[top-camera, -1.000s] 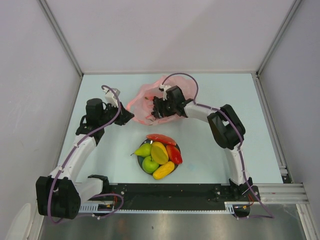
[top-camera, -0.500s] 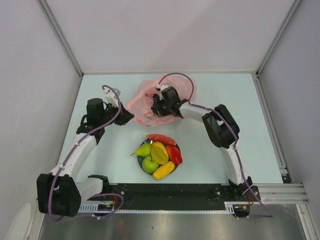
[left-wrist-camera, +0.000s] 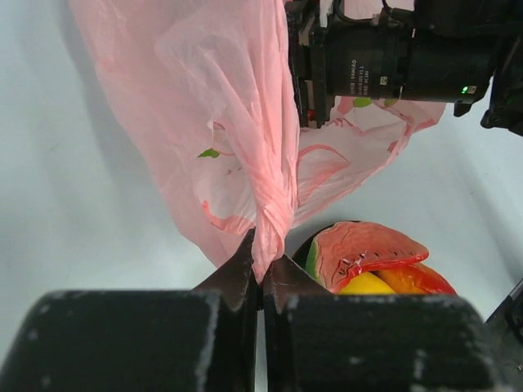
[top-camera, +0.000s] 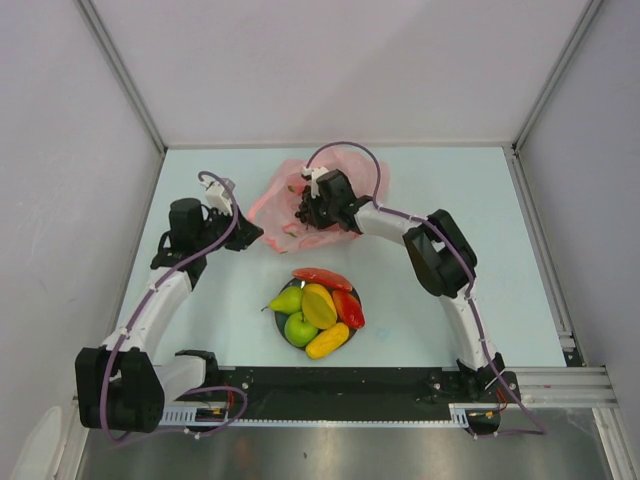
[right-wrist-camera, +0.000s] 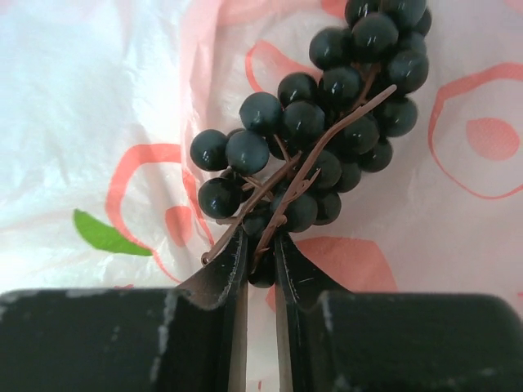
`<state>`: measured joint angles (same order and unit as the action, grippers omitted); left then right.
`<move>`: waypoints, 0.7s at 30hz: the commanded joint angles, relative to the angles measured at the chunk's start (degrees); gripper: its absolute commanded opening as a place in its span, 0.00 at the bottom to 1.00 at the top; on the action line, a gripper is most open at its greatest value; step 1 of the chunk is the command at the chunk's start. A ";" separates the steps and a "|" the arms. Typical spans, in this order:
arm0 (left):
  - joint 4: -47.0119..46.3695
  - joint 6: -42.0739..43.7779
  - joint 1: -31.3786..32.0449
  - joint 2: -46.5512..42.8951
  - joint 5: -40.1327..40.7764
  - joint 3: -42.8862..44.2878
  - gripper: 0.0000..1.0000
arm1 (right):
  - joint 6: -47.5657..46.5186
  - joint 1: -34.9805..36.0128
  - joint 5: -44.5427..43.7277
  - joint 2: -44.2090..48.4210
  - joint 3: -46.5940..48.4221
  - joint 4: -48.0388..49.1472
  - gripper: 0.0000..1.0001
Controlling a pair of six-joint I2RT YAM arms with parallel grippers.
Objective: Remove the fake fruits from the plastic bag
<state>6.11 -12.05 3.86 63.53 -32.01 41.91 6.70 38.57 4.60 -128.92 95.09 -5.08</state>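
The pink plastic bag (top-camera: 272,205) lies crumpled on the table at the back centre. My left gripper (top-camera: 246,236) is shut on a twisted fold of the plastic bag (left-wrist-camera: 245,122) at its left edge, seen pinched between the tips of the left gripper (left-wrist-camera: 261,263). My right gripper (top-camera: 306,213) reaches into the bag from the right. In the right wrist view the right gripper (right-wrist-camera: 260,245) is shut on the brown stem of the dark purple grapes (right-wrist-camera: 331,94), which lie on the bag (right-wrist-camera: 98,122). Other fake fruits sit on a dark plate (top-camera: 281,332): watermelon slice (top-camera: 322,276), pear (top-camera: 286,300), green apple (top-camera: 299,329).
The plate also holds a yellow mango-like piece (top-camera: 318,305), a red piece (top-camera: 349,309) and a yellow piece (top-camera: 328,343). The watermelon slice (left-wrist-camera: 364,249) shows close behind the left fingers. Grey walls bound the table at left, back and right.
The right gripper has closed from wide open onto the grapes' stem and shifted slightly left and farther back into the bag. The left gripper keeps its pinch on the bag.
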 commanded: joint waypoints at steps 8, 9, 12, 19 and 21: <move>-6.46 -4.20 -0.69 0.37 -0.25 0.10 0.02 | -6.52 0.19 6.12 13.77 1.34 -1.16 0.00; -7.77 -4.64 -0.87 0.37 -0.16 0.01 0.02 | -6.52 0.37 6.56 14.48 0.98 -1.33 0.00; -9.01 -6.31 -1.31 0.72 -0.25 -0.07 0.03 | -7.83 0.46 6.91 16.06 -1.04 -1.51 0.00; -8.66 -7.02 -1.05 -0.86 -0.42 -0.25 0.03 | -11.27 0.28 5.42 16.86 -9.03 -0.02 0.05; -7.70 -6.23 -0.78 -1.73 -0.60 -0.60 0.03 | -11.09 -0.33 4.81 16.69 -10.79 0.77 0.05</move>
<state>-0.62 -17.89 3.01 64.12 -31.75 41.89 -2.33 38.76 10.35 -112.95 88.23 -5.80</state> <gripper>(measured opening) 0.029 0.167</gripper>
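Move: The right gripper already has the grapes by the stem, low inside the open bag. The plate's middle lies about 23 cm back and 2 cm to its right, some 3 cm lower; of the fruits there, the red slice is about 15 cm back and 3 cm right, the pear 21 cm back and 5 cm left, the red fruit 22 cm back and 9 cm right. From the left gripper, the plate is roughly 10 cm back, 13 cm right and 16 cm down. Keep the right fingers shut on the grape stem and hoist the bunch fast, nearly straight up about 12 cm, tipping the fingers up and turning counter-clockwise some 10 degrees each; towards the end draw back about 3 cm and let it sink a couple of centimetres. Keep the left gripper's pinch on the bag's edge, easing it slightly up and forward. ##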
